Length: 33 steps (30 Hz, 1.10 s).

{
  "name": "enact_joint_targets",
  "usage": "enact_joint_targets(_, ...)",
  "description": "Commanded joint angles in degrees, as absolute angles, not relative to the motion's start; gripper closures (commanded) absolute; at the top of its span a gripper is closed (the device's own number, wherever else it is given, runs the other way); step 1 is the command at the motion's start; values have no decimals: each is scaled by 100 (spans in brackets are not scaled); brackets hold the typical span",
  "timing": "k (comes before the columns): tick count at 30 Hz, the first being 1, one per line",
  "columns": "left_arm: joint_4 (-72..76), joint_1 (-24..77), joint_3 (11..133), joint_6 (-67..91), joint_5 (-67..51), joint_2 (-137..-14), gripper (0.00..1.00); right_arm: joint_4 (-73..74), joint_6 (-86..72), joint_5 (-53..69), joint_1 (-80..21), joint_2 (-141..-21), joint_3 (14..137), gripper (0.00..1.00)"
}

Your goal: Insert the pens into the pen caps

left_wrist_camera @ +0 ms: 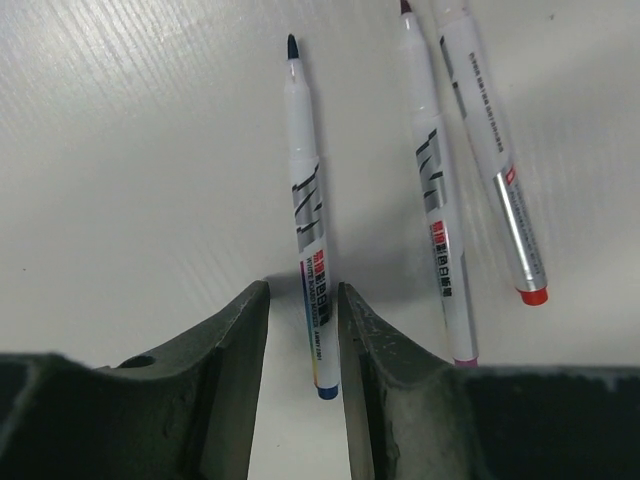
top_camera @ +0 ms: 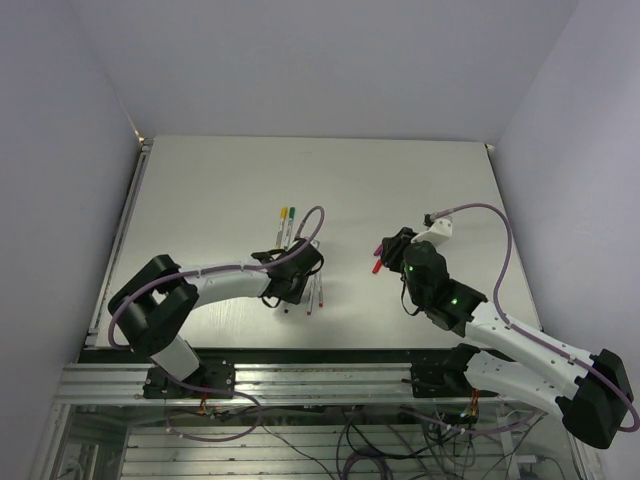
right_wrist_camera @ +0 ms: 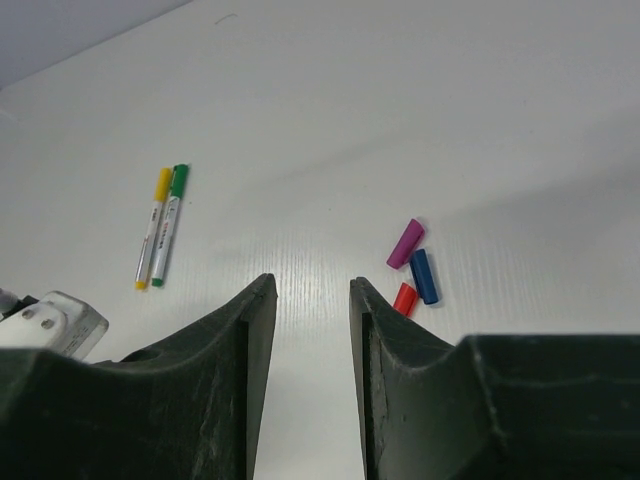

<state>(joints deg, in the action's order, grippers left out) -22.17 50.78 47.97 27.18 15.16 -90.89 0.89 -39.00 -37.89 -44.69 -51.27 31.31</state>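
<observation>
Three uncapped pens lie side by side on the table. The blue pen (left_wrist_camera: pixel 312 250) has its rear end between the fingers of my left gripper (left_wrist_camera: pixel 303 290), which stands open around it, the barrel close to the right finger. To its right lie the purple pen (left_wrist_camera: pixel 437 200) and the red pen (left_wrist_camera: pixel 492 150). My right gripper (right_wrist_camera: pixel 312 282) is open with nothing between its fingers. Ahead of its fingers lie the purple cap (right_wrist_camera: pixel 405 243), the blue cap (right_wrist_camera: pixel 423 276) and the red cap (right_wrist_camera: pixel 404 297). From above, the left gripper (top_camera: pixel 292 270) and the right gripper (top_camera: pixel 390 250) are apart.
A yellow pen (right_wrist_camera: pixel 153 228) and a green pen (right_wrist_camera: pixel 168 225) (top_camera: pixel 287 225), both capped, lie together beyond the left gripper. The white table (top_camera: pixel 220 190) is walled at the back and on both sides. A white cable connector (top_camera: pixel 438 230) hangs by the right wrist.
</observation>
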Motion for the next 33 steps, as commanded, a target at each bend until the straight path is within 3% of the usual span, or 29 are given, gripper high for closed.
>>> enact_joint_targets(1, -2465, 5146, 5072, 2610, 1514, -9265, 56, -89, -3946, -3826, -4441, -5121, 3061, 65)
enact_joint_targets(19, -2940, 5181, 5462, 2408, 1423, -10164, 59, -118, -3970, -3820, -4443, -5126, 3060, 65)
enact_joint_targets(28, -3110, 5177, 5375, 2452, 1432, -10346, 78, -23, -4099, -3847, -4438, -5071, 3091, 65)
enact_joint_targets(31, -3115, 5177, 5322, 2472, 1358, -10409, 92, -1, -4106, -3854, -4438, -5047, 3107, 65)
enact_joint_targets(33, -3068, 5177, 5275, 2466, 1241, -10437, 93, 36, -4096, -3864, -4438, -5055, 3139, 65)
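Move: The blue pen lies flat between the left hand's open fingers, which straddle its rear part. Its middle is about 3 cm ahead, 1 cm to the right and 1 cm below. The magenta pen's middle lies some 2 cm ahead and 6 cm right of this hand, the red pen's about 4 cm ahead and 8 cm right. From the idle right hand, the blue pen is roughly 22 cm left, 4 cm back and 17 cm down. Staying low over the table, the left hand sweeps about 2.5 cm to the right and a good 1 cm forward, its fingers still astride the blue pen, pushing the pen's front part towards the magenta pen and working up the barrel from near the tail. It then stops, with the wrist barely turned, and the fingers close from nearly half open to pinch the barrel a little behind its middle. ##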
